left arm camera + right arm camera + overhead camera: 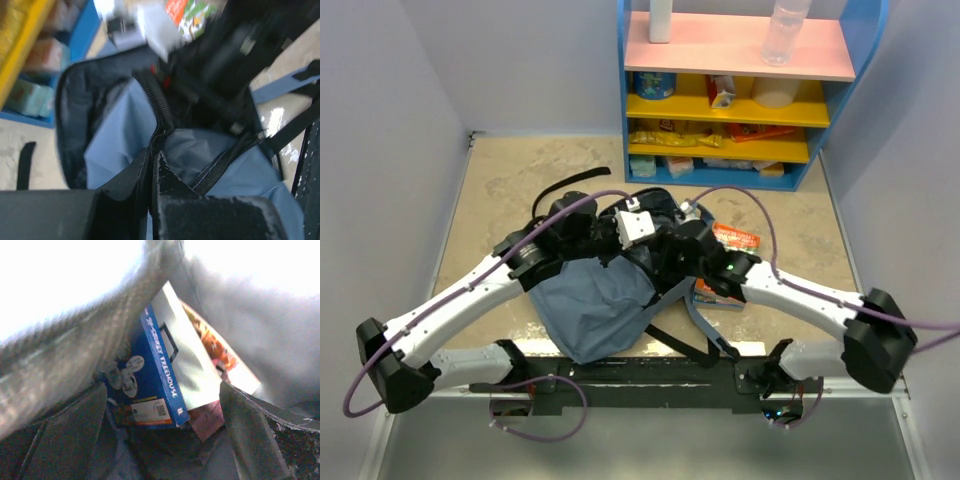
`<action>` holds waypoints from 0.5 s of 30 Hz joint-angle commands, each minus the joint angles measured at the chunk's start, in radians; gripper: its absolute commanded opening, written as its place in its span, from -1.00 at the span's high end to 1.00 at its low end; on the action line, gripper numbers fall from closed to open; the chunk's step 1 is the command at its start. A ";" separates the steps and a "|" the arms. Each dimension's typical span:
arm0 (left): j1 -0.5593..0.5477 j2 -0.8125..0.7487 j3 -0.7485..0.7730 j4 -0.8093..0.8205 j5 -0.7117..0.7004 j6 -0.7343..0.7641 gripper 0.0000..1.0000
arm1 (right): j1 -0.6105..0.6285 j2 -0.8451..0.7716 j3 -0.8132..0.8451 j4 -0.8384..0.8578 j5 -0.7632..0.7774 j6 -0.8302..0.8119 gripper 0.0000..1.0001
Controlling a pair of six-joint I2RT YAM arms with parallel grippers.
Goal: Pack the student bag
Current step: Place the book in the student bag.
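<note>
The student bag, grey-blue with black webbing straps, lies between both arms with its mouth facing the shelf. My left gripper is shut on the black zipper edge of the opening and holds it up. The right arm reaches down into the mouth. Inside the bag, my right gripper stands open, and its fingers are spread on either side of a blue "Treehouse" book. That book leans on a white-covered book and touches neither finger. The bag's fabric wall rises at the left.
A book with an orange and green cover lies on the table to the right of the bag, and another shows under the right arm. A blue shelf unit with snacks and bottles stands at the back. Black straps trail toward the near edge.
</note>
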State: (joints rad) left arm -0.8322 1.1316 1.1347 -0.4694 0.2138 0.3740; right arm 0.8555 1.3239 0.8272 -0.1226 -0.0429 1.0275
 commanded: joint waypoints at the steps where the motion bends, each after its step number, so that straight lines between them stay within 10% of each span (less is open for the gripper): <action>1: 0.034 0.042 -0.084 -0.190 -0.117 0.048 0.86 | -0.068 -0.230 -0.078 0.101 0.012 -0.015 -0.98; 15: 0.054 -0.003 -0.096 -0.189 -0.125 0.031 0.90 | -0.090 -0.153 0.122 -0.065 0.040 -0.135 -0.97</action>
State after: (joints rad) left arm -0.7940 1.1625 1.0321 -0.6006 0.1574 0.3885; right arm 0.7685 1.1412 0.8551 -0.1738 -0.0338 0.9394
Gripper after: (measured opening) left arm 0.074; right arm 0.986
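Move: The right hand, open inside the bag's mouth, has the orange book still on the table about 20 cm to its right, 2 cm back and 12 cm lower; the blue Treehouse book already in the bag lies some 4 cm ahead, 5 cm left and 7 cm below. From the left hand, pinching the zipped rim, the Treehouse book is about 2 cm ahead, 2 cm left and 18 cm down, and the orange book about 21 cm right, 2 cm back and 25 cm down. The right hand, fingers staying wide open and empty, backs away from the packed books, first about 4 cm to the right and slightly up, then mostly straight up to some 6.5 cm above where it began, tips lifting about 10 degrees. Meanwhile the left hand keeps its pinch on the zipped rim and brings it down about 8 cm, drifting some 4 cm left in the second half, with its fingers tipping more steeply downward by around 15 degrees. ##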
